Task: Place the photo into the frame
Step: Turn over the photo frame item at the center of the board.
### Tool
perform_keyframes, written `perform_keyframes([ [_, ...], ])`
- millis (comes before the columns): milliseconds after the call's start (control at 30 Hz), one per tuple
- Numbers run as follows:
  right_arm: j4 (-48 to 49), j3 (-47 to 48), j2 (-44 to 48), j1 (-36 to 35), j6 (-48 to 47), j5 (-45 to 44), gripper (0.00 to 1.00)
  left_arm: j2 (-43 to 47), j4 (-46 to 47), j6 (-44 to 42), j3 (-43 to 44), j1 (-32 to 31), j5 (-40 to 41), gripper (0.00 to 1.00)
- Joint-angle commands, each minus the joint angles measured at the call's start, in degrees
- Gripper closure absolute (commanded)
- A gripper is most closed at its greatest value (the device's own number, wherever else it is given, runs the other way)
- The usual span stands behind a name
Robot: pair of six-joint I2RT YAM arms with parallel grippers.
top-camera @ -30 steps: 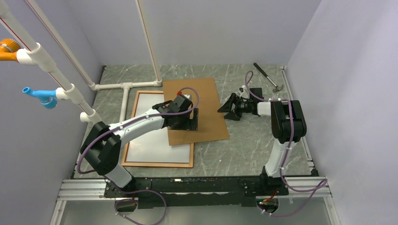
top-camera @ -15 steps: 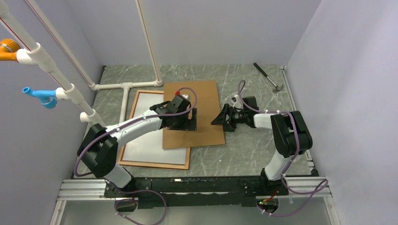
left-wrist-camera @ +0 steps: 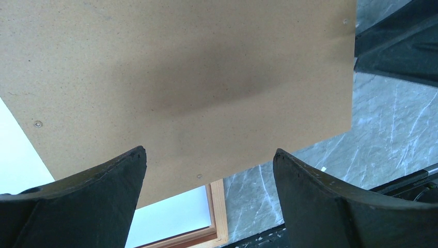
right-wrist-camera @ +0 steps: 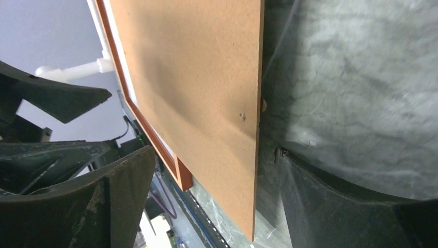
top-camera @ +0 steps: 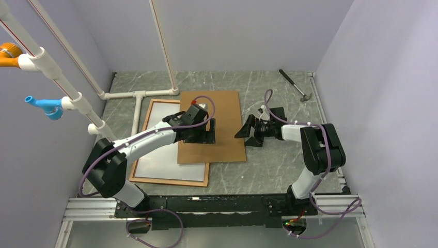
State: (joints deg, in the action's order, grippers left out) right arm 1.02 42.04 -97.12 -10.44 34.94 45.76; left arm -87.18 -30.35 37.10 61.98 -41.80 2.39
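The reddish-brown frame (top-camera: 168,181) lies flat left of centre. The photo (top-camera: 157,150) sits inside it, white back up. A plain brown backing panel (top-camera: 224,119) lies across the frame's right side and reaches onto the table. My left gripper (top-camera: 199,132) hovers open over the panel's left part, with nothing between its fingers. In the left wrist view the panel (left-wrist-camera: 181,67) fills the top, and the frame corner (left-wrist-camera: 219,206) and photo (left-wrist-camera: 170,217) show below. My right gripper (top-camera: 245,130) is open at the panel's right edge. That edge (right-wrist-camera: 255,155) stands between its spread jaws.
A hammer (top-camera: 294,85) lies at the back right. White pipes (top-camera: 137,94) run along the back left, with a blue fitting (top-camera: 46,106) and an orange one (top-camera: 8,54). A metal rail (top-camera: 206,204) borders the near edge. Walls close in on three sides.
The backing panel has slid left and turned square to the frame, which shifted a little left. My right gripper moved towards the near edge, with wider jaws.
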Motion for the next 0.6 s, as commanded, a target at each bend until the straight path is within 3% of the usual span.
perform_keyframes([
  [0,3.65,1.71,-5.12,2.57,-1.04,-0.27,0.12,2.43,0.3,-0.42,-0.66,0.33,0.46,0.05],
  [267,13.14,6.64,-15.44,4.34,3.28,8.75,0.25,2.18,0.36,-0.61,-0.66,0.61,0.3,0.05],
  [433,19.92,7.23,-19.6,4.28,7.83,11.84,0.43,2.07,0.37,-0.72,-0.85,0.9,0.26,0.05],
  [567,29.56,5.88,-21.68,3.95,14.13,14.93,0.48,2.04,0.52,-0.66,-0.85,0.99,0.03,0.05],
])
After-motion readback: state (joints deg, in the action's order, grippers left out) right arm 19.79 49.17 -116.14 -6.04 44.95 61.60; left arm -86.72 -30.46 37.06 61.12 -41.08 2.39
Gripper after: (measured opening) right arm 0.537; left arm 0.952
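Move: The right hand, low over the table, goes for the right edge of the brown backing board, whose middle lies about 5 cm ahead and 1 cm to the left, some 1 cm below. The frame's middle is roughly 26 cm to this hand's left and 1 cm back, and the left gripper hangs about 14 cm to its left, level fore and aft and some 6 cm higher. From the left hand that board edge is about 6 cm ahead, 14 cm to the right and 7 cm below. The right hand slides forward about 5 cm beside the backing board's right edge, sinking about 1 cm towards the table as the fingers level out by some 15 degrees and point more flatly left at the edge. Meanwhile the fingers narrow from nearly wide open to about half open, one above the board and the other low beside its edge, still with a visible gap and no grip on the board yet. ##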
